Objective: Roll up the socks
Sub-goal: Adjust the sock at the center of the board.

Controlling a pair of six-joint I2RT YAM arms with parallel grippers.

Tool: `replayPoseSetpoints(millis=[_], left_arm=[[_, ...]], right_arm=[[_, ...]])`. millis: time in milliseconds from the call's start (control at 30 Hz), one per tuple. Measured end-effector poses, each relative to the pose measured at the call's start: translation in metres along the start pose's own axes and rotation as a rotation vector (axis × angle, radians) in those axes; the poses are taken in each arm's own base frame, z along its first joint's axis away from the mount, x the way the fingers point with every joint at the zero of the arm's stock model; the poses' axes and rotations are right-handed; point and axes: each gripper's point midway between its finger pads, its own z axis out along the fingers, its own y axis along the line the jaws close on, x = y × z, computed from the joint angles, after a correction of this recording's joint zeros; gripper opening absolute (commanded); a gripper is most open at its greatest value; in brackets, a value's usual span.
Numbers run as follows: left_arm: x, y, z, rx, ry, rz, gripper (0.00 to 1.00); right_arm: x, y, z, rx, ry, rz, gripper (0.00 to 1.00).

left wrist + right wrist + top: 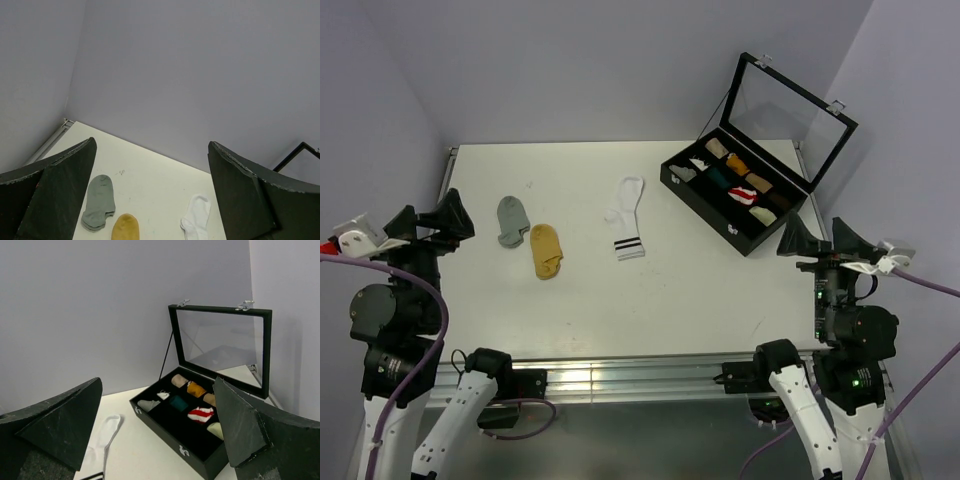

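Observation:
Three socks lie flat on the white table. The short grey one is at the left, with the mustard-yellow one just right of and nearer than it. The longer white one, black stripes at its cuff, lies mid-table. My left gripper hovers open at the table's left edge, short of the grey sock. Over at the right edge my right gripper is open too. Neither touches anything.
A black compartmented case stands at the back right, its glass lid propped open. It holds several small fabric rolls. Grey walls close in the back and both sides.

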Motion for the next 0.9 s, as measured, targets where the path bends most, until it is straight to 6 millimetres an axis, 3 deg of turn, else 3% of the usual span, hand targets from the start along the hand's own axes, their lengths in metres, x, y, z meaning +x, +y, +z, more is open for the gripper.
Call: replayPoseSetpoints(millis=[233, 533, 600, 733, 833, 900], left_arm=[[0.031, -0.003, 0.01, 0.007, 0.076, -0.004, 0.99], [0.103, -0.029, 0.035, 0.087, 0.3, -0.033, 0.99], [0.12, -0.032, 0.038, 0.098, 0.355, -0.039, 0.99], [0.153, -0.033, 0.036, 0.114, 0.452, -0.026, 1.0], [0.168, -0.03, 0.033, 0.116, 0.493, -0.012, 0.99], [0.174, -0.028, 0.03, 0.12, 0.506, -0.004, 1.0]], right_arm=[[0.024, 0.006, 0.019, 0.006, 0.108, 0.015, 1.0], [0.072, 0.049, 0.093, -0.054, 0.428, 0.038, 1.0], [0.09, 0.063, 0.105, -0.111, 0.493, 0.037, 1.0], [0.148, 0.079, 0.119, -0.184, 0.681, -0.01, 1.0], [0.185, 0.098, 0.125, -0.241, 0.785, -0.086, 0.99], [0.211, 0.113, 0.124, -0.295, 0.842, -0.137, 0.92]])
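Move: The white striped sock in the middle of the board is the aim of both open hands, roughly 40 cm below them. It lies about 19 cm ahead of the left hand and 27 cm to its right, with the mustard sock 11 cm ahead and 8 cm right, and the grey sock 18 cm straight ahead. From the right hand, the white sock is some 20 cm ahead and 25 cm left; the sock box's middle is 27 cm straight ahead. Towards the white striped sock both open hands come in high from either side. The right swings about 20 cm forward and 15 cm left, sinking 12 cm mostly late, while tipping down some 45 degrees and turning counter-clockwise; the left sinks about 13 cm while going forward and right, tipping down and turning clockwise. Neither touches anything. ##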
